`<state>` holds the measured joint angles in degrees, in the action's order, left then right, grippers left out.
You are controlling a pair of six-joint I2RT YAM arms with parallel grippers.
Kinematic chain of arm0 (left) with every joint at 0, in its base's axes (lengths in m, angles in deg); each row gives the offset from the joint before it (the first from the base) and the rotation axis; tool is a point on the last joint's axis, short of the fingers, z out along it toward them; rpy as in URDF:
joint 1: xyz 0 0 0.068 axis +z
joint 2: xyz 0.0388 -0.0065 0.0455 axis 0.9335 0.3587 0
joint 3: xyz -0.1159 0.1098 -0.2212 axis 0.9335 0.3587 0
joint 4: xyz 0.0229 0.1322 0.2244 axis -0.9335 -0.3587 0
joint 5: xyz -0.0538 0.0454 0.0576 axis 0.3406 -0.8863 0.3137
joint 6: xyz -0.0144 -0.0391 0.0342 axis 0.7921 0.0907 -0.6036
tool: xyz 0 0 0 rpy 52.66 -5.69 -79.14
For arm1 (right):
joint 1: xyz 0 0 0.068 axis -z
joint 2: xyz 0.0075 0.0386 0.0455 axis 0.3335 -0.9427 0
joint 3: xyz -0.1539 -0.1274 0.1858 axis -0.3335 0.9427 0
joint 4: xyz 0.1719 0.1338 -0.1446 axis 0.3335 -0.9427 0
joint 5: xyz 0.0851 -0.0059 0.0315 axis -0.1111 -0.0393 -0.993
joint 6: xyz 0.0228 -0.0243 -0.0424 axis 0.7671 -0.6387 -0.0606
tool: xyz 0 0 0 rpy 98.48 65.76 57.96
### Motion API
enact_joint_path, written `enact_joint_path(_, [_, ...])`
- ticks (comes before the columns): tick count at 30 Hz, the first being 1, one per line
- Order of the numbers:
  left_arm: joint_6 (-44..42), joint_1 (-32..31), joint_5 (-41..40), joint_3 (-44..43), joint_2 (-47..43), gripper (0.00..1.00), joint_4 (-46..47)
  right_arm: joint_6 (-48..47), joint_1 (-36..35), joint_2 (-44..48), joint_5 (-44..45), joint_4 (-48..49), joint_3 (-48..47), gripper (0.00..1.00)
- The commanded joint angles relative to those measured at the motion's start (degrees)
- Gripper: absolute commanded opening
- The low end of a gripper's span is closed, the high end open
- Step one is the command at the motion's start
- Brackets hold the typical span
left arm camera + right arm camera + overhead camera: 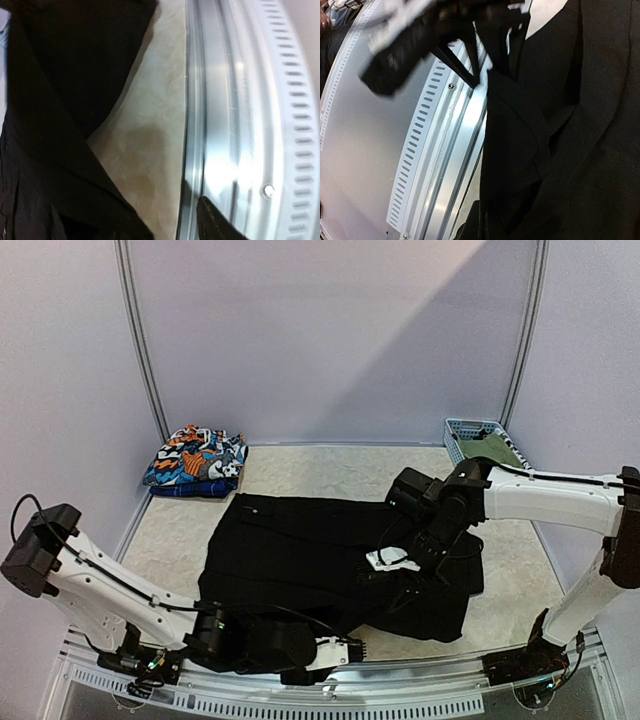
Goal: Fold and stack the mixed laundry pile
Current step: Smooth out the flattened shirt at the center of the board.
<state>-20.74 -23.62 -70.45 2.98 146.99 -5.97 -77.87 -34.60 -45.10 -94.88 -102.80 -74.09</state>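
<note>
The long black trousers (pixel 300 560) lie spread across the middle of the mat, with folds toward the right. My right gripper (pixel 385 568) is above their right part and shut, with black cloth (pixel 560 150) bunched at its jaws and hiding the fingers. My left gripper (pixel 352 649) lies low at the near edge beside the trousers' hem. In the left wrist view one dark fingertip (pixel 214 222) shows over the metal rail. Bare mat lies between it and the black cloth (pixel 45 150), and nothing is held. The orange-blue-white print (pixel 195 460) sits folded at the back left.
A light-blue lattice basket (pixel 462 430) stands at the back right with an olive-green garment (pixel 495 450) inside. A perforated metal rail (pixel 300 702) runs along the near table edge. The left arm (pixel 420 40) shows blurred in the right wrist view.
</note>
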Motion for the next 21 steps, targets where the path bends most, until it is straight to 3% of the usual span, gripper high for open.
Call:
enact_joint_path(1, [-3.49, -1.95, -12.49, -4.97, 7.35, 0.38, -2.26, 0.28, 0.3, 0.67, -1.99, -0.34, 0.72, 0.01])
enact_joint_path(4, [-4.89, -2.81, -10.64, -7.92, 6.57, 0.14, -5.36, 0.2, 1.28, 1.34, -0.42, -0.3, 2.09, 0.04])
enact_joint_path(7, [-5.2, -2.9, -5.22, -11.17, 2.39, 0.0, -9.14, -0.56, 3.4, 2.05, -0.01, -1.02, 3.4, 0.25])
enact_joint_path(12, [-3.21, -0.39, 6.83, -16.86, -5.24, 0.0, -13.93, -6.75, 9.8, 2.89, -3.32, -10.65, 1.03, 0.5])
enact_joint_path(17, [2.18, 5.98, 17.48, -21.39, -6.48, 0.0, -15.75, -10.35, 18.25, 2.7, -3.97, -13.88, -1.67, 0.53])
enact_joint_path(21, [9.84, 13.97, 29.78, -21.08, -6.83, 0.0, -6.63, -10.19, 22.27, 2.9, -3.4, -12.3, -1.83, 0.53])
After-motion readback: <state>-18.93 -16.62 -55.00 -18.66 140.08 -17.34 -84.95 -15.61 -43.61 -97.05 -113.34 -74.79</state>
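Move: The shirt's near edge stands between the left hand's open fingers, about 1 cm ahead, 1 cm right and 2 cm lower; the board's near edge runs some 4 cm straight below that hand. The closed right fingers hold another bit of the shirt about 6 cm ahead, 8 cm right and 7 cm above the left hand. From the right hand, the shirt's right edge lies roughly 10 cm ahead, 14 cm right and 9 cm down, and the left hand's piece of near edge 5 cm back, 7 cm left and 9 cm down. The left hand dips a centimetre or two, shuts its fingers on the shirt's near edge, then carries it up quickly, ending about 17 cm higher and some 5 cm farther right, while its wrist swings the fingertips up towards the right by some 20 degrees. Once the left fingers are nearly shut, the right hand opens to about half, lets go of its bit of cloth and travels right and forward over the shirt, about 6 cm each way, towards the right edge, turning slightly clockwise. ##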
